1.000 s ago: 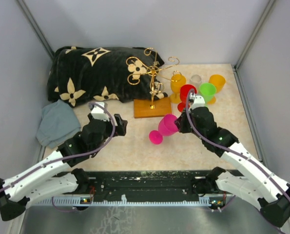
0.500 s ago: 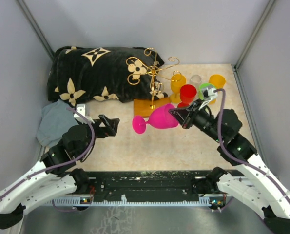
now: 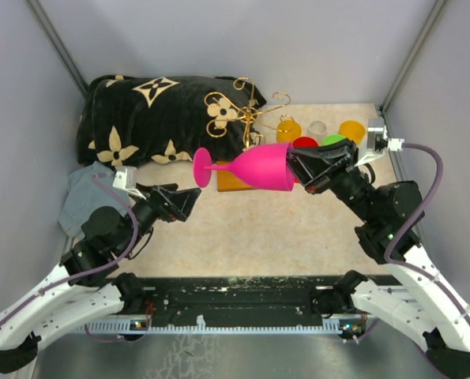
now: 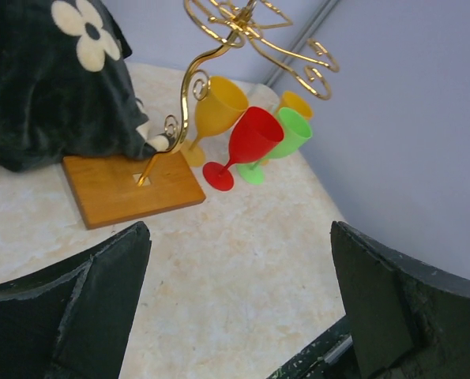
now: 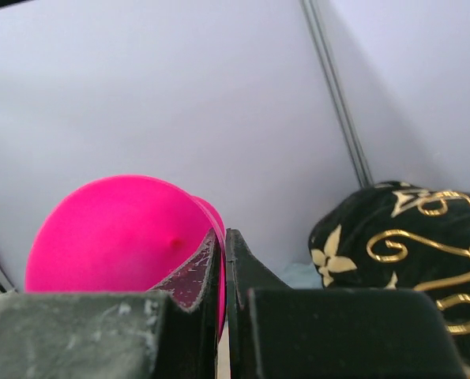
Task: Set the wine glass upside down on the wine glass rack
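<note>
My right gripper [image 3: 296, 171] is shut on the rim of a pink wine glass [image 3: 254, 167], held sideways in the air with its foot pointing left, in front of the wine glass rack [image 3: 246, 126]. The right wrist view shows the pink wine glass [image 5: 116, 237] from inside, its wall pinched between the fingers [image 5: 207, 272]. The wine glass rack [image 4: 242, 31] is a gold wire tree on an orange-brown wooden base [image 4: 128, 189]. My left gripper [image 3: 183, 204] hangs open and empty over the table, left of the base; in its own view the left gripper [image 4: 238, 260] holds nothing.
A black cushion with gold flowers [image 3: 156, 110] lies behind the rack, and a grey cloth [image 3: 88, 197] sits at the left. Yellow, red, green and orange glasses [image 3: 321, 138] stand to the right of the rack. Grey walls close in the table on three sides.
My right gripper has lifted the pink glass higher in the air, turning it as it rose. My left arm has risen a little and turned.
</note>
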### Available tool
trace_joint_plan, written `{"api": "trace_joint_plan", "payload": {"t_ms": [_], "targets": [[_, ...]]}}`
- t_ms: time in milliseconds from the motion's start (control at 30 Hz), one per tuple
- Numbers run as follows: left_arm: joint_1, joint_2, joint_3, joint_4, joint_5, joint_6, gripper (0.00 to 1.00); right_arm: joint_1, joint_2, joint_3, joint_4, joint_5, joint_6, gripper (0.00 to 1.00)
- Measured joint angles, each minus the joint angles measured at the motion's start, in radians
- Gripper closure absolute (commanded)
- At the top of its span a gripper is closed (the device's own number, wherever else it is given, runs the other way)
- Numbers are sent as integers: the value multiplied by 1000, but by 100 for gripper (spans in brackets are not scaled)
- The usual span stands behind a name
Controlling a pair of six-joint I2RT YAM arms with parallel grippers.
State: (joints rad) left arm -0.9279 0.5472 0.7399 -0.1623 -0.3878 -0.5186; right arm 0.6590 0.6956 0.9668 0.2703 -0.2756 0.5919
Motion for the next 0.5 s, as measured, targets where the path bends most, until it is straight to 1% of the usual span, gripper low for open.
{"api": "trace_joint_plan", "payload": {"t_ms": [167, 333, 467, 500], "targets": [[0, -24, 0, 62, 49, -5, 0, 0, 122, 45, 166, -52, 84, 100], [0, -33, 16, 104, 100, -16, 0, -9, 289, 140, 317, -135, 180, 100], [0, -36, 25, 148, 134, -20, 0, -73, 397, 187, 442, -219, 300, 100], [0, -38, 25, 160, 139, -19, 0, -113, 422, 188, 497, -243, 349, 100]]}}
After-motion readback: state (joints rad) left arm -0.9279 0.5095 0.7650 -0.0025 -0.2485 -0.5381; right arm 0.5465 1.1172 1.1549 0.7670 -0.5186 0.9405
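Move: The hooks of the wine glass rack stand about 31 cm ahead of the right hand, some 6 cm to its left and roughly 21 cm below it. The red glass is about 32 cm ahead and 10 cm to its right, the orange glass some 38 cm ahead and 7 cm right, both about 41 cm down. From the left hand, the rack hooks lie about 27 cm ahead, 12 cm right and 5 cm below. The right hand, fingers still shut on the rim of the pink wine glass, keeps lifting it by about 5 cm while moving left, then swings forward, again some 5 cm, lining up more with the rack but staying well above and short of it; its wrist turns counter-clockwise by roughly 15 degrees and raises its left side, so the foot end points more to the left and upward. The empty left hand stays open, rising about 6 cm and easing back a little from the rack as its fingers tip up. ##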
